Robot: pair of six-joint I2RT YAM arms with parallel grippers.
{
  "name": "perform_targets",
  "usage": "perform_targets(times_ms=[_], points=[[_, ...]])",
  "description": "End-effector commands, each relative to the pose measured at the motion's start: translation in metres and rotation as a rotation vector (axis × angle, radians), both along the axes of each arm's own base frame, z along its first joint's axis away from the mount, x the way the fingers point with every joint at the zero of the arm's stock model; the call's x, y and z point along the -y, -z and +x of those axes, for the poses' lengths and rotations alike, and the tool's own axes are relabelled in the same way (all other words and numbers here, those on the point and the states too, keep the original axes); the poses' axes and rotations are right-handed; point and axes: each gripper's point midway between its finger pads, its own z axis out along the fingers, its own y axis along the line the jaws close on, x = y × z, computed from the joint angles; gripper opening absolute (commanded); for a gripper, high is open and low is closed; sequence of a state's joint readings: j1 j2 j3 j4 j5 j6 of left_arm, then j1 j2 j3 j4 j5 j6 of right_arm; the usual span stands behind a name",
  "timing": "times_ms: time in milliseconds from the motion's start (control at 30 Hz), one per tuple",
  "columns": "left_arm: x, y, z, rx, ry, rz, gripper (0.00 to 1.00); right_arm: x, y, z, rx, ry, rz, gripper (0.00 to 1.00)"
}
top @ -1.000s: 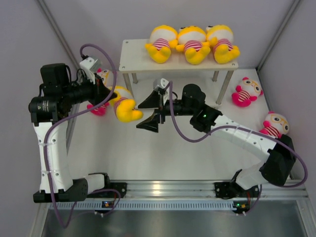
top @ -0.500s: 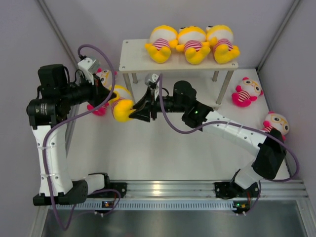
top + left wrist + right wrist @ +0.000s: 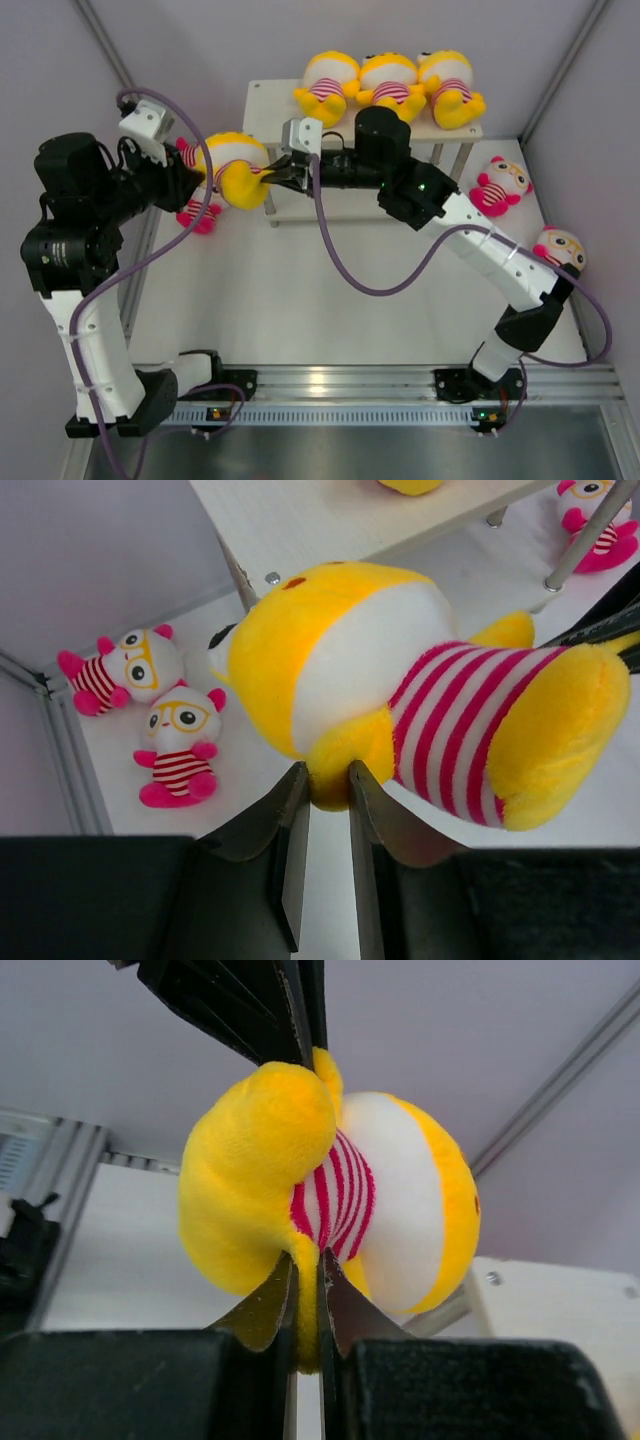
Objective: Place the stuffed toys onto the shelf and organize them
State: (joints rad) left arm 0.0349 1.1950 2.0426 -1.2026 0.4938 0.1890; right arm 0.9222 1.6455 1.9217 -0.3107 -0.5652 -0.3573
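A yellow stuffed toy hangs in the air just left of the shelf, level with its top board. My left gripper is opening on one of the toy's yellow limbs, which fills the narrow gap between the jaws. My right gripper is shut on a yellow limb at the toy's other end. Three yellow stuffed toys lie side by side on the top board.
Two pink-limbed stuffed toys lie on the table by the left wall, under my left arm. Another two lie at the right, beside the shelf's legs. Purple cables loop from both wrists.
My right gripper came in and shut on the yellow toy. Both arms then carried it up and back, from over the table to the shelf's top left corner. The left jaws have parted slightly.
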Motion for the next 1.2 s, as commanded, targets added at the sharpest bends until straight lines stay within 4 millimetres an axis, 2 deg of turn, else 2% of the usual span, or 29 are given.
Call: perform_targets(times_ms=[0, 33, 67, 100, 167, 200, 233, 367, 533, 700, 867, 1167], points=[[-0.02, -0.01, -0.003, 0.044, -0.103, 0.061, 0.28, 0.012, -0.038, 0.013, 0.39, 0.033, -0.003, 0.0], [-0.019, -0.013, 0.0, 0.054, -0.095, 0.062, 0.36, 0.01, -0.043, 0.023, 0.428, 0.06, 0.002, 0.0], [-0.018, -0.012, 0.006, 0.055, -0.086, 0.065, 0.51, 0.009, -0.045, 0.036, 0.47, 0.101, -0.015, 0.0], [-0.02, -0.012, 0.011, 0.06, -0.094, 0.069, 0.7, 0.01, -0.045, 0.048, 0.483, 0.123, -0.032, 0.0], [-0.03, -0.014, 0.026, 0.059, -0.165, 0.064, 0.84, 0.005, -0.042, 0.074, 0.528, 0.17, -0.07, 0.0], [-0.032, -0.015, 0.03, 0.061, -0.178, 0.065, 0.87, 0.007, -0.045, 0.084, 0.547, 0.205, -0.073, 0.0], [-0.034, -0.016, 0.033, 0.062, -0.187, 0.064, 0.88, 0.002, -0.034, 0.097, 0.546, 0.225, -0.097, 0.0], [-0.034, -0.011, 0.047, 0.062, -0.182, 0.069, 0.9, 0.004, -0.033, 0.133, 0.579, 0.36, -0.107, 0.0], [-0.033, -0.002, 0.063, 0.045, -0.171, 0.066, 0.91, 0.009, -0.024, 0.158, 0.586, 0.43, -0.135, 0.0], [-0.02, 0.018, 0.081, -0.009, -0.102, 0.031, 0.92, 0.023, -0.014, 0.179, 0.547, 0.497, -0.156, 0.0], [-0.008, 0.035, 0.095, -0.066, -0.029, 0.005, 0.91, 0.036, -0.008, 0.194, 0.472, 0.539, -0.139, 0.0], [-0.003, 0.049, 0.113, -0.099, -0.01, 0.027, 0.9, 0.037, -0.001, 0.205, 0.401, 0.588, -0.105, 0.0]])
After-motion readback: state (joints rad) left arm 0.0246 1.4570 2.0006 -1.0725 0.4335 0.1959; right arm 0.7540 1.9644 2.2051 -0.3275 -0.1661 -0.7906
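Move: The right hand grips the yellow toy by a leg, the toy's middle some 5 cm left, 3 cm ahead and 2 cm above it; its place, the free left end of the shelf top, is about 25 cm ahead, 2 cm left, 8 cm below. The nearest shelved toy is 25 cm ahead, 9 cm right. From the left hand, at the held toy's paw, the near pink toy lies about 22 cm ahead, 8 cm left, 40 cm below. Keeping its pinch on the leg, the right hand lifts the yellow toy about 4 cm and carries it some 20 cm forward over the shelf's front edge, sinking below its starting height and easing slightly right at the end, while the wrist swings about 30 degrees clockwise and rolls some 20 degrees. The left fingers, already loosened at the paw, open wide and come free; that hand rises a touch and edges left, then heads some 11 cm forward and 6 cm down towards the near pink toy. ##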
